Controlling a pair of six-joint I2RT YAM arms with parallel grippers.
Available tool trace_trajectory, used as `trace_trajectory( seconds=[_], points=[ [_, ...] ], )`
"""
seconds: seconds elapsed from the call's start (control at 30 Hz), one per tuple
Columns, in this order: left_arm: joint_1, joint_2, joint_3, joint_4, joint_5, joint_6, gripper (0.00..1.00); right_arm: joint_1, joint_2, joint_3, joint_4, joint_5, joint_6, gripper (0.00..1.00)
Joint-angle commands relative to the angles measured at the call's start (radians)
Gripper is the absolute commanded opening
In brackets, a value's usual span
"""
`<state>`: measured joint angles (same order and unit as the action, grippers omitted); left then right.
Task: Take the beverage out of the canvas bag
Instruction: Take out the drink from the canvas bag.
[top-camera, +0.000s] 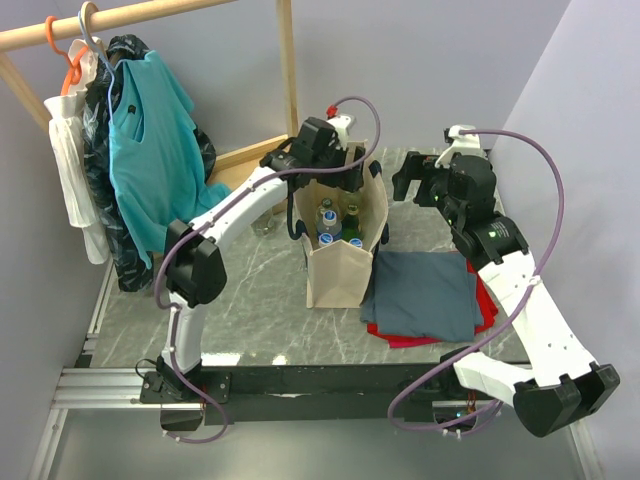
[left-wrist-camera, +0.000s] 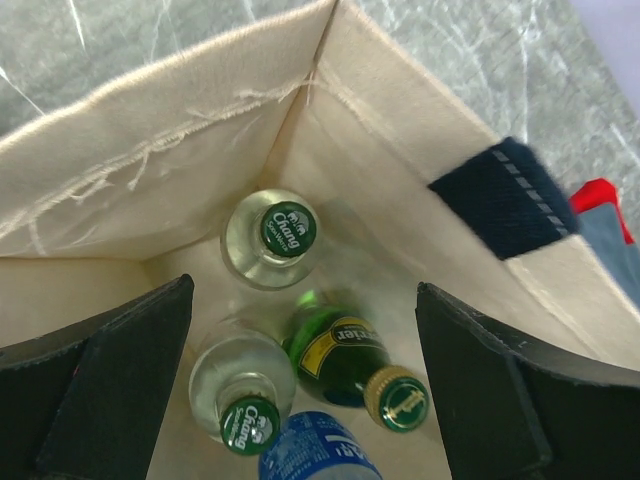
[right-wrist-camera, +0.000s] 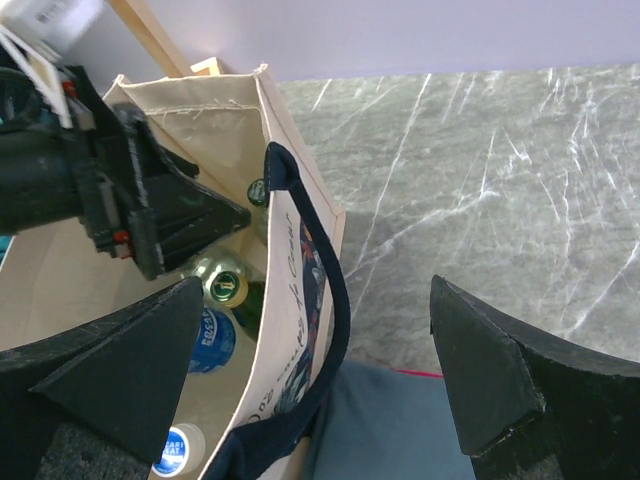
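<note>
The beige canvas bag stands upright in the middle of the table with its mouth open, and several bottles stand inside. In the left wrist view I look down on two clear green-capped bottles, a green bottle with a gold cap and a blue bottle. My left gripper hangs open just above the bag's mouth, holding nothing. My right gripper is open beside the bag's right wall, held in the air with nothing between its fingers. It stays clear of the bag.
A folded grey-blue cloth lies on a red cloth right of the bag. A wooden rack with a teal shirt and other hanging clothes stands at the back left. Its post rises behind the bag. Walls close in at the back and right.
</note>
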<state>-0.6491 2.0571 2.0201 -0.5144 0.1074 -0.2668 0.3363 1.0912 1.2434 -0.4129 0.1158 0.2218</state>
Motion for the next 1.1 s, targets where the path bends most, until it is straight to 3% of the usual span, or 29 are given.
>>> trace_trajectory(
  seconds=[0.0, 0.57, 1.07],
  points=[
    [-0.007, 0.029, 0.055, 0.019, -0.014, 0.012, 0.99, 0.003, 0.007, 0.041, 0.013, 0.016, -0.015, 1.00],
    [-0.017, 0.113, 0.049, 0.113, -0.058, -0.017, 0.99, 0.004, 0.021, 0.041, 0.026, 0.021, -0.021, 1.00],
    [-0.020, 0.124, -0.008, 0.217, -0.104, -0.041, 0.93, 0.003, 0.024, 0.041, 0.028, 0.027, -0.025, 1.00]
  ],
)
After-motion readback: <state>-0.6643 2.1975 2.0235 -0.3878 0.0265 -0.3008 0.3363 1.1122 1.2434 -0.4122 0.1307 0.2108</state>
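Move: The Chang bottle in the bag's far right corner is the left hand's goal: its middle lies about 5 cm ahead, 3 cm to the right and some 15 cm below. The second Chang bottle is about 1 cm ahead and 3 cm left; the green Perrier bottle 1 cm back and 3 cm right; the blue-capped bottle 2 cm back and 1 cm left, all similarly low. From the right hand the far Chang bottle is roughly 15 cm ahead, 9 cm left and 25 cm below. The left hand sinks about 5.5 cm deeper into the open bag mouth towards the far Chang bottle, in two dips, easing forward some 3 cm and a little right as it goes, most of that between the dips. The wrist keeps its forward-right, downward slant and the fingers stay wide open, coming down around the bottle's green cap with no touch on it to be seen. ##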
